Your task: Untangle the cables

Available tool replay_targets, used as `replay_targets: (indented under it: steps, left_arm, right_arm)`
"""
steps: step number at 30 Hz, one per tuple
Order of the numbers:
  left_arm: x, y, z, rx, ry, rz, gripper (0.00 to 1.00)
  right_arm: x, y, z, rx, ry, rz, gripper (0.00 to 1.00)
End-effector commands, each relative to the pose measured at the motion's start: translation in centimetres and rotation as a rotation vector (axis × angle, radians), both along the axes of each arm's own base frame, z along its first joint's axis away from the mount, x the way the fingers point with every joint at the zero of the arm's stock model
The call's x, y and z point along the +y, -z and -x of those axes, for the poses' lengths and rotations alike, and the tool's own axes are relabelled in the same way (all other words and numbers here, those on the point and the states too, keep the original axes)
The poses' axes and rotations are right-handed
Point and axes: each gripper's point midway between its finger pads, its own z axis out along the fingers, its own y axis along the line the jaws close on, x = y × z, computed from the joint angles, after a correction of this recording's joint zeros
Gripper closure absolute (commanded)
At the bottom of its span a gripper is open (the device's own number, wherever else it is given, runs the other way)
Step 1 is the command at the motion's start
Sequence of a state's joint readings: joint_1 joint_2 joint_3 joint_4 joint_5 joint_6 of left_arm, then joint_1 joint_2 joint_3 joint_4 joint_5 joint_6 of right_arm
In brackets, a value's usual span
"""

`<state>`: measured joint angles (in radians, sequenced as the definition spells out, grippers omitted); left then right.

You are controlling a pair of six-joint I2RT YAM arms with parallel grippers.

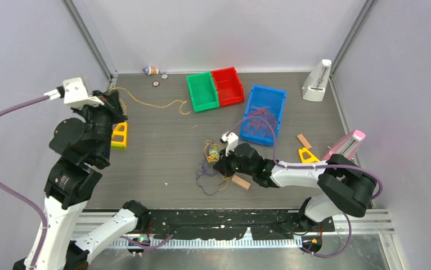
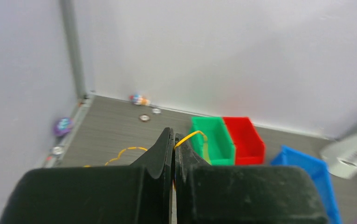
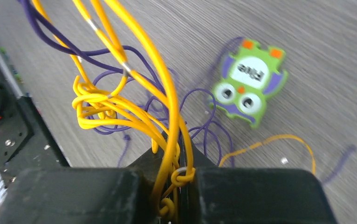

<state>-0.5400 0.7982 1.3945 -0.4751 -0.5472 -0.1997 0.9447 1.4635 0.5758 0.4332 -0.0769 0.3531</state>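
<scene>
A tangle of yellow and dark purple cables (image 1: 212, 164) lies mid-table. My right gripper (image 1: 221, 162) is shut on a bunch of the yellow cables (image 3: 167, 116), whose knotted strands run between its jaws; purple cables (image 3: 204, 133) loop on the table behind them. Far left, my left gripper (image 1: 112, 101) is raised and shut on one long yellow cable (image 1: 151, 104) that trails across the table to the green bin (image 1: 202, 91). In the left wrist view that cable (image 2: 189, 137) comes out beside the shut gripper (image 2: 173, 137). Orange-red cables (image 1: 258, 121) lie in the blue bin (image 1: 277, 98).
A red bin (image 1: 228, 85) stands beside the green one. A yellow triangle block (image 1: 120, 135) sits under the left arm, and a wooden block (image 1: 241, 182) lies by the tangle. An owl toy (image 3: 249, 84) lies near the cables. White (image 1: 317, 81) and pink (image 1: 345, 145) stands stand at right.
</scene>
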Motion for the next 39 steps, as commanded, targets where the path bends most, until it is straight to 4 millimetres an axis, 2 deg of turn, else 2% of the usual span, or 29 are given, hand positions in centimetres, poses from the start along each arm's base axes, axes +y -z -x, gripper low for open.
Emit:
replay_targets:
  steps: [1,3,5,7,10,12,13,14,15,17,19,23,26,27,28,30,31,32,33,34,36,37,39]
  left_arm:
    - [5.4,-0.6,1.3,0.017,-0.253,-0.053,1.0]
    - [6.4,-0.8,1.6,0.019,-0.296,-0.067,1.0]
    - [6.0,-0.9,1.5,0.012,-0.273,-0.065,1.0]
    - [4.1,-0.7,0.8,-0.002,-0.172,-0.048,1.0]
    - [0.2,0.9,-1.0,0.022,-0.008,-0.027,1.0]
    - [-1.4,2.3,-2.4,0.066,0.037,-0.02,1.0]
    - [-2.0,3.0,-3.2,0.091,0.048,-0.022,1.0]
    - [-2.6,3.7,-3.9,0.114,0.054,-0.022,1.0]
    - [-3.1,4.3,-4.7,0.134,0.063,-0.024,1.0]
    - [-4.8,5.1,-6.2,0.155,0.103,-0.023,1.0]
    - [-6.3,5.6,-7.9,0.166,0.135,-0.01,1.0]
    - [-9.2,7.7,-11.7,0.223,0.175,0.01,1.0]
    - [-10.9,9.2,-14.6,0.271,0.176,0.008,1.0]
    - [-11.4,9.6,-15.7,0.283,0.173,0.007,1.0]
    - [-12.0,9.7,-16.6,0.288,0.173,0.01,1.0]
    - [-13.2,10.1,-18.6,0.298,0.186,0.026,1.0]
    - [-14.0,10.1,-19.5,0.298,0.205,0.041,1.0]
    - [-14.9,10.4,-20.4,0.306,0.228,0.06,1.0]
    - [-15.9,10.4,-21.3,0.31,0.255,0.081,1.0]
    - [-16.8,10.4,-22.2,0.313,0.281,0.104,1.0]
    - [-18.4,10.1,-23.9,0.311,0.323,0.123,1.0]
    - [-19.1,11.4,-25.2,0.34,0.324,0.117,1.0]
    - [-19.9,10.8,-26.9,0.334,0.332,0.128,1.0]
  right_arm:
    - [-2.9,0.3,-1.6,0.015,0.199,0.03,0.94]
    - [-4.5,1.3,-2.1,0.037,0.283,0.079,0.94]
    - [-5.8,2.4,-2.2,0.059,0.337,0.133,0.94]
    - [-6.1,2.9,-1.9,0.063,0.321,0.157,0.92]
    - [-5.6,2.5,-1.5,0.045,0.268,0.148,0.84]
    - [-5.3,1.5,-1.5,0.02,0.235,0.128,0.67]
    - [-5.1,0.8,-1.4,0.006,0.222,0.114,0.49]
    - [-4.8,0.4,-1.3,-0.008,0.194,0.109,0.41]
    - [-4.7,-0.4,-1.2,-0.02,0.182,0.098,0.25]
    - [-4.8,-1.6,-1.2,-0.054,0.165,0.086,0.15]
    - [-5.1,-2.8,-1.3,-0.093,0.163,0.078,0.1]
    - [-6.2,-4.9,-1.7,-0.181,0.183,0.08,0.07]
    - [-7.0,-6.0,-1.9,-0.217,0.207,0.062,0.06]
    - [-7.3,-6.9,-1.9,-0.238,0.222,0.039,0.06]
    - [-7.6,-7.0,-1.9,-0.246,0.228,0.029,0.06]
    - [-8.3,-8.7,-1.8,-0.291,0.253,-0.027,0.06]
    - [-8.8,-8.3,-1.7,-0.3,0.263,-0.024,0.05]
    - [-9.0,-9.4,-1.8,-0.328,0.276,-0.059,0.04]
    - [-9.6,-9.1,-1.8,-0.341,0.293,-0.051,0.03]
    - [-9.9,-10.0,-1.9,-0.363,0.308,-0.076,0.02]
    - [-10.8,-10.2,-2.1,-0.387,0.352,-0.083,0.01]
    - [-11.4,-10.0,-2.4,-0.391,0.382,-0.075,0.01]
    - [-12.1,-9.8,-2.5,-0.396,0.414,-0.075,0.0]
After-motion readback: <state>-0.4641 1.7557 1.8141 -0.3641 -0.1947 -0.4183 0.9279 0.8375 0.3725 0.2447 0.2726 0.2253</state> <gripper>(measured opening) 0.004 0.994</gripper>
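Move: Well ahead of the left hand, which already holds a yellow cable, the red box lies about 46 cm out, 25 cm right and 44 cm below; the green box beside it is some 43 cm out and 14 cm right. Right under the right hand and its tangle is the table spot, about 7 cm down and 3 cm right. The wooden block lies 8 cm right and 2 cm back, the owl block 11 cm ahead and 2 cm left. Carrying the yellow cable in shut fingers, the left hand drifts briefly left, then swings about 25 cm forward, 22 cm right and 14 cm down towards the red and green boxes, tipping down some 25 degrees and turning clockwise. Meanwhile the right hand sinks about 4 cm while shifting right, opens wide to let go of the tangle, then rises clear and withdraws farther right, tilting up. ##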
